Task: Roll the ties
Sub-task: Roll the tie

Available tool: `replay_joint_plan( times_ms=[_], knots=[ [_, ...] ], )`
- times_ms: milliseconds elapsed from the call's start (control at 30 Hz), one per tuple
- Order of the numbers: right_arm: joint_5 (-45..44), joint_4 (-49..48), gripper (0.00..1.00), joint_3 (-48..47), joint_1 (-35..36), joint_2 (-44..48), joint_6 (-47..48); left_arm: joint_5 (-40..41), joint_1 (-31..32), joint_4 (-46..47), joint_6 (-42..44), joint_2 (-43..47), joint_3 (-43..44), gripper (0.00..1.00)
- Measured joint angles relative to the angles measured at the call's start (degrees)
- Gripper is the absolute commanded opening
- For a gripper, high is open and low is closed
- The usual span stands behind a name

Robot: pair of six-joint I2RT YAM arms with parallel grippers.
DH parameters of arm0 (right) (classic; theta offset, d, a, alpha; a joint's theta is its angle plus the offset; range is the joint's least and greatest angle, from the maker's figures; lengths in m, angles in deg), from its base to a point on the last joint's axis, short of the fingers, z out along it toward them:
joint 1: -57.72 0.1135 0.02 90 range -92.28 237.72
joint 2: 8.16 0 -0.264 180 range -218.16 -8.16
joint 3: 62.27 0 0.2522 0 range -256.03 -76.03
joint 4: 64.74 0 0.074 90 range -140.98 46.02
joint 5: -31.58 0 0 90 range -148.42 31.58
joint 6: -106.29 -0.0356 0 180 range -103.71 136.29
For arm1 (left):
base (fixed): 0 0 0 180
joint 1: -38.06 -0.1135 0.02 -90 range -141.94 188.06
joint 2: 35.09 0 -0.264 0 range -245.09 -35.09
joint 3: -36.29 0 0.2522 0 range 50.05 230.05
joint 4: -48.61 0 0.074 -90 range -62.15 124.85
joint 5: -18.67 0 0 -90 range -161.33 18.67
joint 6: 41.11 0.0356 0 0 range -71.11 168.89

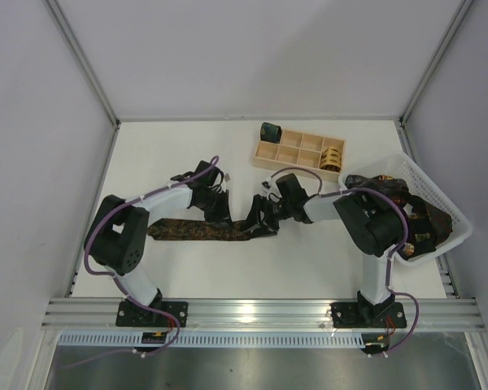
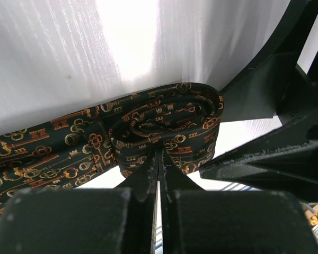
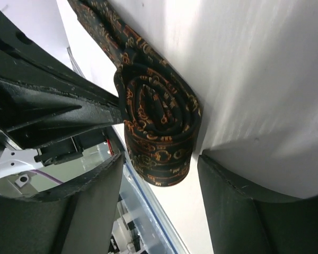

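Observation:
A dark tie (image 1: 191, 231) with a gold key pattern lies flat across the table, its right end wound into a coil (image 2: 169, 114). My left gripper (image 2: 160, 151) is shut, its tips against the coil's near layers; from above it (image 1: 225, 216) stands over the tie. My right gripper (image 3: 160, 159) is open and straddles the coil (image 3: 159, 132), with a gap at each finger; from above it (image 1: 265, 218) sits at the tie's right end. Two rolled ties, one dark green (image 1: 270, 131) and one tan-gold (image 1: 332, 156), sit in the wooden tray (image 1: 297, 151).
A white mesh basket (image 1: 451, 210) at the right edge holds more dark ties (image 1: 427, 218). The wooden tray stands at the back, right of centre. Grey walls close in the table on three sides, and a metal rail runs along the near edge.

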Motion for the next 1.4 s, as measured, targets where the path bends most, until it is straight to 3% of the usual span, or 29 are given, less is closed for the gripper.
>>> replay_joint_plan(
  times_ms=[400,700,933,1033,1400],
  knots=[
    [-0.2,0.5,0.56,-2.7,0.3,-2.3,0.3,-0.3,-0.6,0.3,0.6,0.0,-0.2,0.02],
    [-0.2,1.5,0.42,-3.8,0.5,-2.9,0.0,-0.5,-0.7,0.3,1.0,0.0,-0.2,0.02],
    [-0.6,6.5,0.08,-7.6,1.3,-3.2,0.0,-0.3,-1.1,0.3,1.2,0.0,-0.2,0.02],
    [-1.9,11.1,0.0,-10.2,1.9,-3.2,0.3,-0.3,-1.3,0.3,1.2,0.0,-0.3,0.02],
    [-10.5,29.7,0.0,-17.5,4.0,-2.5,5.5,-2.0,-1.2,1.1,0.9,0.0,-1.2,0.03]
  ],
)
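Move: The tie's rolled end is almost at my right fingertips: its middle is about 1 cm left and 1 cm ahead of them and a little lower, with the roll already between my open fingers. From my left fingertips the roll lies roughly 1 cm right and 2 cm below. The middle of the flat tail is some 18 cm left of my right hand, about level with it. The divided wooden box stands about 25 cm ahead of that hand and 16 cm to its right. I ease my right hand about 2 cm left and 1 cm forward around the rolled end and close its wide-open fingers until they pinch the cloth near the end facing me, then back off some 1 cm to the right while tipping the fingers about 15 degrees farther down. My left hand stays put, its shut fingertips still against the roll. ##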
